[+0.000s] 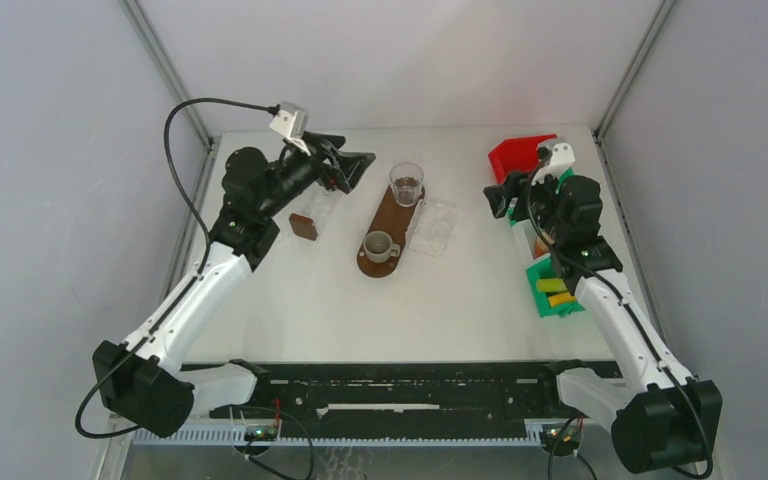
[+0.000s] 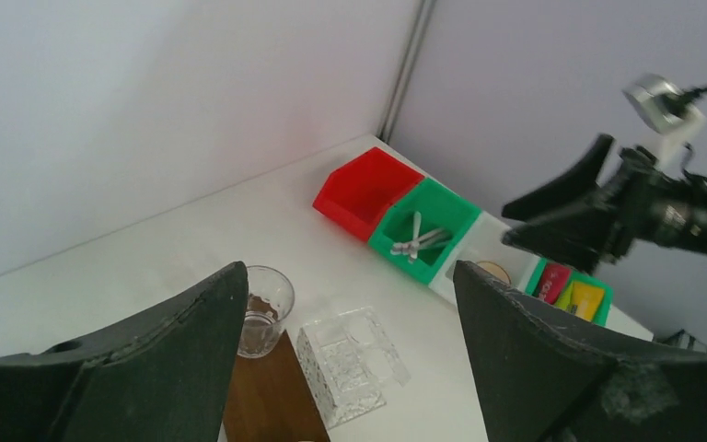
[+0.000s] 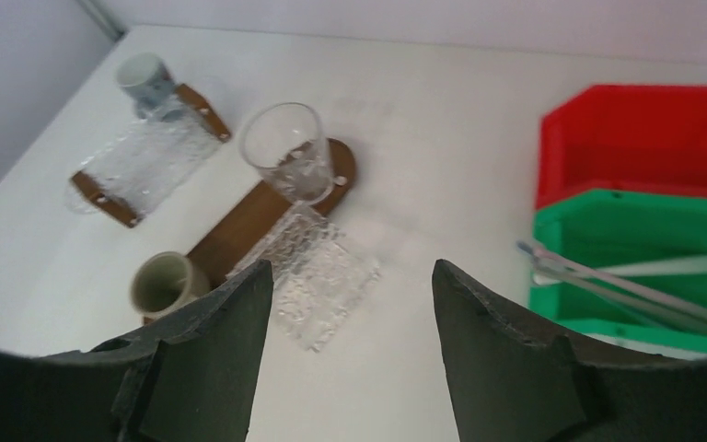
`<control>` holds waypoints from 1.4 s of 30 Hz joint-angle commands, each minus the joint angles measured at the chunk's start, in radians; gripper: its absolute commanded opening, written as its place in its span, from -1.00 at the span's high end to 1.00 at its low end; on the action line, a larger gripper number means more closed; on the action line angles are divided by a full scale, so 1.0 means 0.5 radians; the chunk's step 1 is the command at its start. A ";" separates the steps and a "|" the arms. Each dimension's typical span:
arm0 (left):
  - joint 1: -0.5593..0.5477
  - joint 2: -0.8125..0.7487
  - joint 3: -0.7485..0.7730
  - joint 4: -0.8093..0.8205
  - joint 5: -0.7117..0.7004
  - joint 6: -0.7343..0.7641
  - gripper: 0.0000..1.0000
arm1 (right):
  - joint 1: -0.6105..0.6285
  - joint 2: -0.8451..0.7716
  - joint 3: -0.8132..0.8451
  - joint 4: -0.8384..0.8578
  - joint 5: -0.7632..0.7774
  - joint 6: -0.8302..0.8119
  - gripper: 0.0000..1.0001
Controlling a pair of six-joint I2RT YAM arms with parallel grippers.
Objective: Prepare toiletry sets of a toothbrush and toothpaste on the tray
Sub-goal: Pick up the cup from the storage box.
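Note:
Several white toothbrushes lie in a green bin on the right. Toothpaste tubes, one pink-red and one yellow, sit in the nearer green bin. A clear textured tray lies beside the wooden board. My left gripper hangs open and empty above the table's back left. My right gripper is open and empty too, just left of the bins and above bare table.
The wooden board carries a drinking glass and a beige cup. A second clear tray with brown ends lies under the left arm. A red bin stands at the back right.

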 commanded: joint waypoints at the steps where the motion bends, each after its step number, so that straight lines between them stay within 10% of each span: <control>1: -0.150 -0.104 0.170 -0.263 0.002 0.310 -0.70 | -0.054 0.104 0.192 -0.232 0.232 -0.014 -0.44; 8: -0.287 -0.184 0.189 -0.630 -0.149 0.557 -0.70 | -0.187 0.134 0.219 -0.523 0.386 -0.043 -0.42; 42: -0.319 -0.310 -0.092 -0.425 0.006 0.536 -0.66 | -0.511 1.076 0.459 -0.871 0.564 -0.143 0.32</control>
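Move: The orange cup, in the white bin of the storage box, lies about 17 cm to the right hand's right, 1 cm ahead and 23 cm below. At the same depth, the green toothbrush bin is 14 cm ahead and 17 cm right; the toothpaste bin is 11 cm back and 20 cm right. From the left hand the cup is some 48 cm right, 1 cm ahead and 36 cm below. The right hand drops about 19 cm, swinging right to the orange cup, tipping down, half-closing; the left draws back. ##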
